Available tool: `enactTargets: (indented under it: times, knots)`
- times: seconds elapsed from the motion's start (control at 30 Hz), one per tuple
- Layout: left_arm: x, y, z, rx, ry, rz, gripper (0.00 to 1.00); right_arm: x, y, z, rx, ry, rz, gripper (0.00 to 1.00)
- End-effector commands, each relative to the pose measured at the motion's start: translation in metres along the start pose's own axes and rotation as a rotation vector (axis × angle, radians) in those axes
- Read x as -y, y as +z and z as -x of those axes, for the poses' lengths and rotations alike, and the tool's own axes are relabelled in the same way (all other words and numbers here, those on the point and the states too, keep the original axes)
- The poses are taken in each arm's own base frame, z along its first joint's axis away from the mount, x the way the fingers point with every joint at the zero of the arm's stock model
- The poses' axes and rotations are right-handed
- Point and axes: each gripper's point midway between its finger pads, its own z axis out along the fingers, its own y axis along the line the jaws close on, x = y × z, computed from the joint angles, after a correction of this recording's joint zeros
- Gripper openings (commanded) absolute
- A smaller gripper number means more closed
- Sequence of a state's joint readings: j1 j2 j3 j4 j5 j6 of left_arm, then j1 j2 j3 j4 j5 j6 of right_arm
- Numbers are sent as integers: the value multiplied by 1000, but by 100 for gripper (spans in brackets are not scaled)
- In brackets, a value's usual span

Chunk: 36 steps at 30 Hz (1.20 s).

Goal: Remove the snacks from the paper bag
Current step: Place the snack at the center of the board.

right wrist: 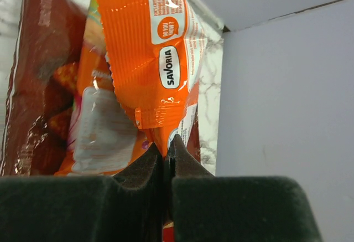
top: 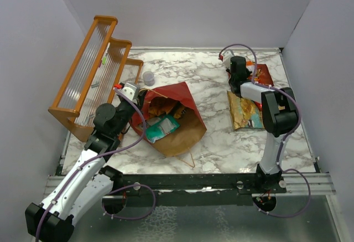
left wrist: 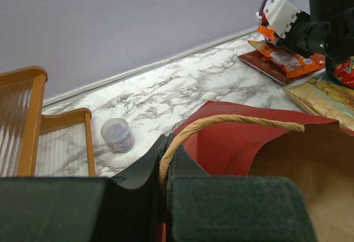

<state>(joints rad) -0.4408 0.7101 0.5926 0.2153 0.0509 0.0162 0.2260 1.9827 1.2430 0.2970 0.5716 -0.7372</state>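
Note:
The dark red paper bag lies on its side in the middle of the table, its brown mouth facing the near right. A teal packet and other snacks show inside the mouth. My left gripper is shut on the bag's twine handle at the bag's left edge. At the far right, my right gripper is shut on the bottom edge of an orange packet, just above the dark red Doritos bag. A large orange-yellow chip bag lies nearer, beside a small red packet.
An orange wooden rack stands at the far left, close to my left arm. A small clear jar sits between the rack and the bag. Grey walls close in the table at the back and on both sides.

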Motion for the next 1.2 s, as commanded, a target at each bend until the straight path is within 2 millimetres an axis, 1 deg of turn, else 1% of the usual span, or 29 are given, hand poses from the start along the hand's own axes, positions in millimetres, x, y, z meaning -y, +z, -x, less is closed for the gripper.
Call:
enactTargets:
  times: [0.0, 0.13, 0.2, 0.27, 0.33, 0.4, 0.47, 0.53, 0.67, 0.73, 0.8, 0.83, 0.9, 0.97, 1.0, 1.1, 1.17]
  knots:
    - [-8, 0, 10, 20, 10, 36, 0, -20, -6, -10, -17, 17, 51, 1]
    - [-8, 0, 10, 20, 9, 37, 0, -44, -4, -16, -32, 26, 139, 1]
    - [-8, 0, 10, 20, 10, 39, 0, -54, -4, -13, -15, 33, 179, 2]
    - [-8, 0, 10, 20, 11, 42, 0, -57, -5, -8, 11, 49, 207, 7]
    - [-8, 0, 10, 20, 11, 42, 0, -58, -8, -1, 31, 79, 233, 15]
    - [-9, 0, 11, 22, 11, 42, 0, -54, -13, 7, 56, 106, 250, 23]
    - [-8, 0, 11, 22, 11, 41, 0, -47, -20, 16, 85, 149, 255, 37]
    - [-8, -1, 11, 22, 10, 41, 0, -36, -28, 26, 115, 193, 256, 48]
    - [-8, -1, 12, 26, 7, 41, 0, -10, -54, 48, 192, 313, 260, 61]
    - [-8, -2, 12, 27, 7, 39, 0, 5, -72, 60, 246, 384, 267, 64]
    - [-8, -2, 13, 30, 5, 38, 0, 14, -93, 74, 322, 459, 309, 67]
    - [-7, -2, 13, 31, 5, 37, 0, 16, -105, 81, 367, 495, 343, 68]
    - [-6, -2, 14, 32, 4, 33, 0, 19, -139, 98, 488, 582, 439, 69]
    - [-7, -3, 14, 34, 4, 33, 0, 11, -173, 110, 608, 637, 561, 69]
    - [-7, -3, 15, 36, 4, 34, 0, 5, -188, 112, 661, 650, 617, 69]
    - [-7, -4, 16, 39, 4, 34, 0, -14, -238, 117, 811, 651, 787, 69]
    - [-7, -4, 16, 41, 5, 36, 0, -23, -274, 122, 912, 612, 875, 69]
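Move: The right hand still holds an orange packet by its end. The orange snack already on the pile, where it is being taken, lies about 2 cm ahead, 4 cm left and 7 cm below; the brown Doritos bag is under that snack. A red packet sits some 8 cm back and 2 cm right, the yellow packet 16 cm back and 3 cm left, all similarly low. From the left hand, the pile snack is roughly 22 cm ahead, 44 cm right, 25 cm lower. The right hand lowers the packet about 4 cm onto the pile, opens, then withdraws upward, back and left. ##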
